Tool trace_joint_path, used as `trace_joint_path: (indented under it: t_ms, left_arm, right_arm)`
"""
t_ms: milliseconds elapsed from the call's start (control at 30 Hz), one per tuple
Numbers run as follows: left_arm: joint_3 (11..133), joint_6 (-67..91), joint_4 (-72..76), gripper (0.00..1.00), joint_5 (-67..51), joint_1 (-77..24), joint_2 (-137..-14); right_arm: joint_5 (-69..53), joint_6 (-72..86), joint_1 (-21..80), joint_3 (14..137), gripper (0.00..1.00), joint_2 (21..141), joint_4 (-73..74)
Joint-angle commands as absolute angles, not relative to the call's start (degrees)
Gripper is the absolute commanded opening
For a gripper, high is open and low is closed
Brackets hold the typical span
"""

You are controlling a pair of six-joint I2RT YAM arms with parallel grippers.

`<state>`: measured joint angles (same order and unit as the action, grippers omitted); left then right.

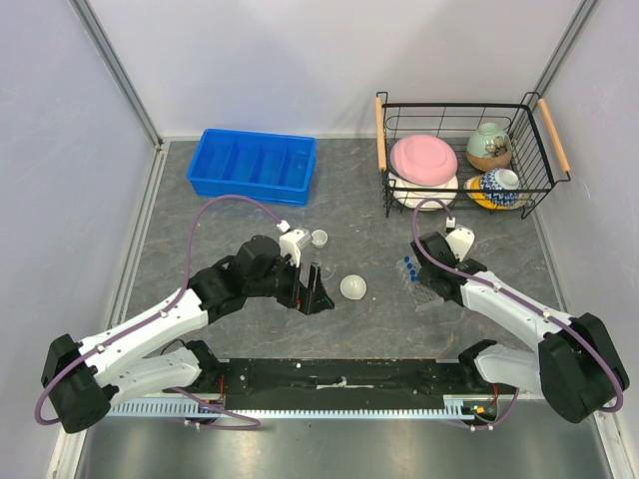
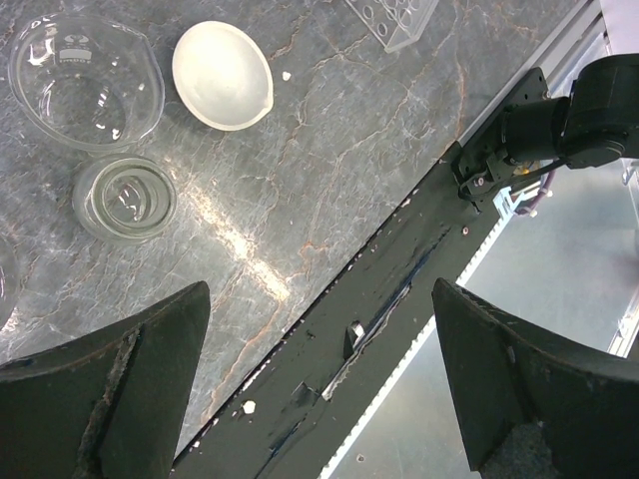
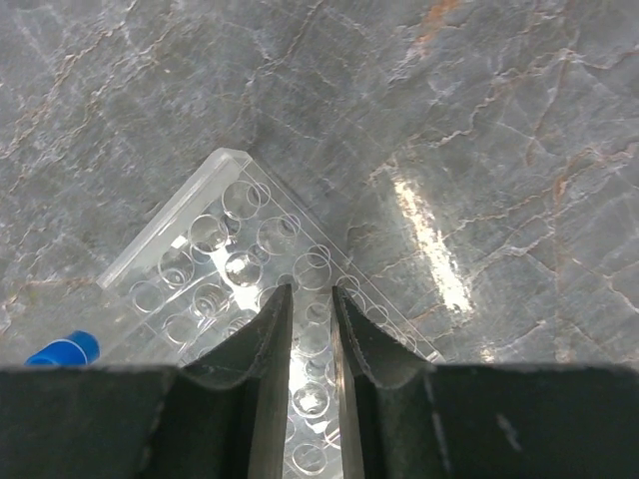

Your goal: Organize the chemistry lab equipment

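My right gripper (image 1: 431, 283) (image 3: 311, 299) hovers over the clear plastic rack (image 1: 419, 289) (image 3: 215, 249), its fingers a narrow gap apart with rack holes showing through. A blue-capped tube (image 1: 409, 265) (image 3: 62, 349) lies at the rack's left side. My left gripper (image 1: 312, 294) (image 2: 319, 299) is wide open with nothing in it, above the table's near edge. A white round dish (image 1: 353, 287) (image 2: 222, 75) lies just right of it. A clear glass beaker (image 1: 319, 238) (image 2: 85, 80) and a small round glass piece (image 2: 125, 198) stand nearby.
A blue divided bin (image 1: 253, 163) sits at the back left. At the back right a wire basket (image 1: 459, 100) holds a pink plate (image 1: 423, 158) and patterned bowls (image 1: 489, 146). The black mounting rail (image 1: 339, 377) runs along the near edge.
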<state>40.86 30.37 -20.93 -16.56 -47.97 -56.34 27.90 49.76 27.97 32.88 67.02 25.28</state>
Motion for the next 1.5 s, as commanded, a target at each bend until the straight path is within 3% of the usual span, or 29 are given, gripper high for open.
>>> trace_joint_path:
  t_ms: [0,500,1467]
  left_arm:
    - [40.5,28.4,-20.5,0.98,-15.7,-48.6,-54.9]
    - [40.5,28.5,-20.8,0.98,-15.7,-49.3,-53.7]
    - [40.1,28.7,-20.0,0.98,-16.4,-52.2,-54.1]
  right_arm:
    - [32.5,52.0,27.3,33.0,0.28,66.7,31.1]
    - [31.1,47.1,13.3,34.1,0.28,66.0,32.5]
    - [24.0,37.9,-18.4,41.3,0.26,76.6,27.2]
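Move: The right hand's nearly shut fingertips are already on the clear test tube rack's right side near its far end; the rack's middle lies about 3 cm back, 4 cm left and 2 cm below. Its open spot near the right-hand rail is some 19 cm right, level ahead. The white bowl sits 22 cm left and 4 cm back; the wire basket 25 cm ahead and 8 cm right. From the left hand that spot is roughly 50 cm right, 11 cm ahead. The test tube rack, blue-capped tubes in it, is dragged along the table to the right by the right hand, away from the white bowl and towards the right-hand rail, about 19 cm with no lift. The wrist turns clockwise some 30 degrees on the way while the fingertips keep their hold on the rack. The wide-open left hand only eases back about 2 cm. ##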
